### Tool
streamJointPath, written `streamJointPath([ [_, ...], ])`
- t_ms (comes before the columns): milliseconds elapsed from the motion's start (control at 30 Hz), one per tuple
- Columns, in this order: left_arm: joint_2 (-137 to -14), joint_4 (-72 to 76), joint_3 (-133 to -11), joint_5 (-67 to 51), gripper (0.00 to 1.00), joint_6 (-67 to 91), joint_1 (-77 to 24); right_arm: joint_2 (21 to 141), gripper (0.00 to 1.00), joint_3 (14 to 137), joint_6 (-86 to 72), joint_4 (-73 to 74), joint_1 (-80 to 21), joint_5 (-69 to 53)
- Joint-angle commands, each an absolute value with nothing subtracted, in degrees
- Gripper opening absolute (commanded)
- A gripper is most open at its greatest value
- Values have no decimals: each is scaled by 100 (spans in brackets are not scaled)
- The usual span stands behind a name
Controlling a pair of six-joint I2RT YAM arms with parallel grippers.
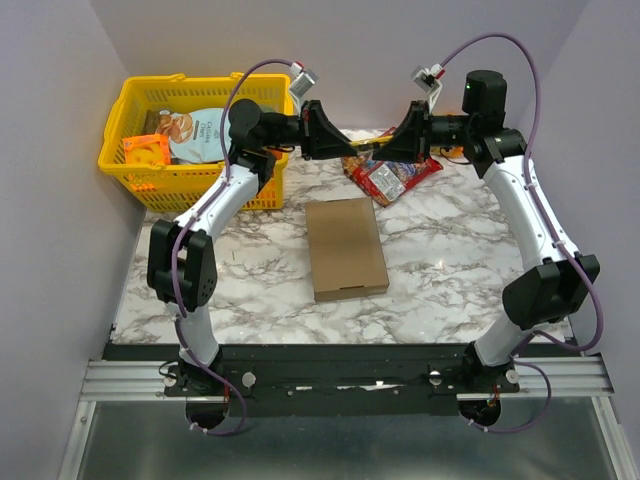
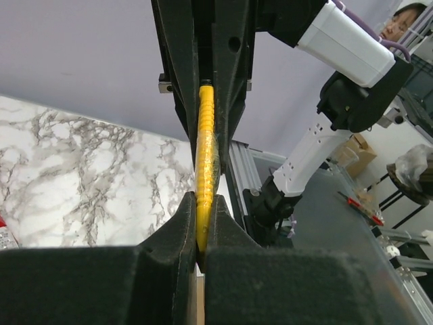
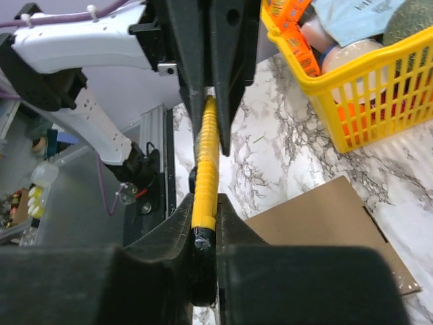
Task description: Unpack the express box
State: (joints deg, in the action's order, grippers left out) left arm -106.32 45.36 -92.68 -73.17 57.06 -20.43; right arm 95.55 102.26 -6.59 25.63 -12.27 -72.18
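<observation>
The express box (image 1: 346,248) lies flat and closed on the marble table, a plain brown cardboard mailer; its corner also shows in the right wrist view (image 3: 331,223). Behind it, above the table, both grippers meet tip to tip. A slim yellow ribbed tool (image 1: 361,146) with a black end spans between them. My left gripper (image 1: 337,141) is shut on one end of the yellow tool (image 2: 206,156), fingers pinching it (image 2: 201,203). My right gripper (image 1: 388,148) is shut on the tool's black-tipped end (image 3: 206,162), jaws pressed against it (image 3: 204,213).
A yellow plastic basket (image 1: 134,172) with several packaged goods stands at the back left, also seen in the right wrist view (image 3: 352,108). A red snack packet (image 1: 398,180) lies at the back behind the box. Purple walls close in the table on three sides.
</observation>
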Motion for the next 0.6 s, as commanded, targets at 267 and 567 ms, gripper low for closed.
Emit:
streamJointPath([
  [267,-10039,380,-9473,-6463,63,1708,-1767,9264,0,10776,2397,5041,-1292,-5758],
  [567,-9141,-2241,-9194,-5467,76,-1397,-1889,8773,0,9924,4139,5995,-1406,-4545],
])
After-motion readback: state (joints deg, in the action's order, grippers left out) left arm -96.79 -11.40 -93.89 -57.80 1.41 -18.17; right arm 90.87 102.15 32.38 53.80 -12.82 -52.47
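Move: Between the two hands the yellow knife lies level, its middle about 3 cm to the right of the left hand point and some 3 cm to the left of the right one. The box waits some 36 cm below the right hand, about 5 cm to its left and 3 cm ahead. From the right hand, the snack bag lies about 31 cm ahead, 9 cm right and 37 cm down. Opening its fingers wide, the left hand lets go of the yellow knife, sinks about 5 cm as it goes forward, then draws off to the left, fingertips tipping down and swinging forward. The right hand keeps its grip on the knife's rear end, descends some 6 cm towards the box's height while shifting 4 cm right, and tilts the tip down some 20 degrees. ##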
